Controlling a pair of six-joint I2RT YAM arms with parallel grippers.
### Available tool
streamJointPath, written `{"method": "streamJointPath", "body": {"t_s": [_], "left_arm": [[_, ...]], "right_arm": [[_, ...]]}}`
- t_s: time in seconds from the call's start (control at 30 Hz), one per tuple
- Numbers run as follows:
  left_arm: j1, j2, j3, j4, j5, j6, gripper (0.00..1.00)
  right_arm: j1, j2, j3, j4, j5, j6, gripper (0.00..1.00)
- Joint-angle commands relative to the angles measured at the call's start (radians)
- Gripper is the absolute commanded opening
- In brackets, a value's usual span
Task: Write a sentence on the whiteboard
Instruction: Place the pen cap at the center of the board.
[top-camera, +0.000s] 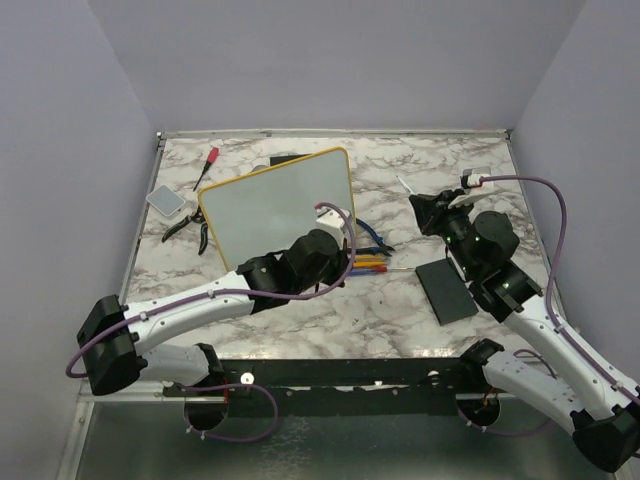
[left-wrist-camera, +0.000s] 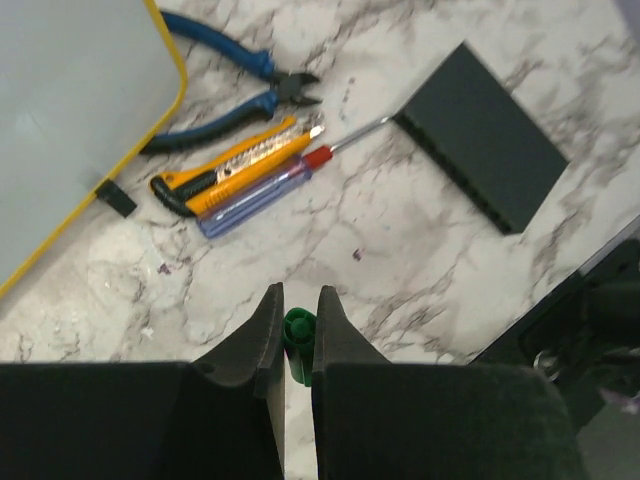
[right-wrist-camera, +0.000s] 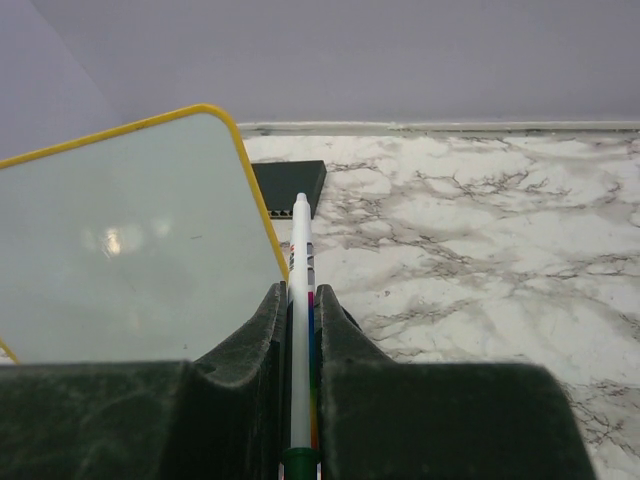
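The whiteboard (top-camera: 275, 205) with its yellow frame stands tilted at the middle left of the table, and its face (right-wrist-camera: 130, 240) is blank; no sentence shows on it. My left gripper (top-camera: 338, 262) hovers by the board's near right corner (left-wrist-camera: 70, 120). In the left wrist view that gripper (left-wrist-camera: 298, 300) is shut on a green cap (left-wrist-camera: 297, 335). My right gripper (top-camera: 425, 210) is off to the right of the board. In the right wrist view that gripper (right-wrist-camera: 302, 292) is shut on a white marker (right-wrist-camera: 301, 250), which points toward the board's right edge.
Blue pliers (left-wrist-camera: 230, 100), a yellow utility knife (left-wrist-camera: 235, 165) and a screwdriver (left-wrist-camera: 270, 185) lie just right of the board. A black pad (top-camera: 447, 290) lies near my right arm, another (right-wrist-camera: 290, 185) behind the board. A red screwdriver (top-camera: 207, 165), grey block (top-camera: 166, 198) and black pliers (top-camera: 190, 228) lie at left.
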Motion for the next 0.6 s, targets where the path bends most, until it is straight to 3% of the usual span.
{"method": "streamJointPath", "body": {"t_s": [0.0,0.17,0.57], "left_arm": [[-0.032,0.074,-0.036,-0.123,0.055,0.081,0.0],[-0.052,0.188,-0.036,-0.167,0.121,0.098,0.0],[-0.076,0.404,0.022,-0.172,0.065,0.148,0.0]], "right_arm": [[-0.005,-0.014,0.023,-0.043,0.05,-0.001,0.01],[-0.004,-0.04,0.002,-0.042,0.068,0.0,0.01],[-0.005,-0.035,-0.029,-0.044,0.07,0.033,0.01]]}}
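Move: The left hand still holds the green pen cap; the patch of bare marble it is taken to lies about 5 cm back, 2 cm to its left and some 19 cm below. The screwdriver's handle lies about 3 cm ahead and 5 cm right, the yellow box cutter 6 cm ahead and 4 cm right, and the whiteboard roughly 20 cm ahead and 15 cm left. From the pen-holding right hand that patch is about 13 cm back, 17 cm left and 29 cm below. The left hand carries the pinched green cap down about 16 cm, drawing back some 5 cm on the way, towards the clear marble on the base side of the screwdriver and box cutter, quick at first and slowing towards the end. As it sinks the wrist tips over by some 35 degrees, so that the fingers, which pointed ahead and to the right, now point steeply down, and they keep their hold on the cap throughout. ##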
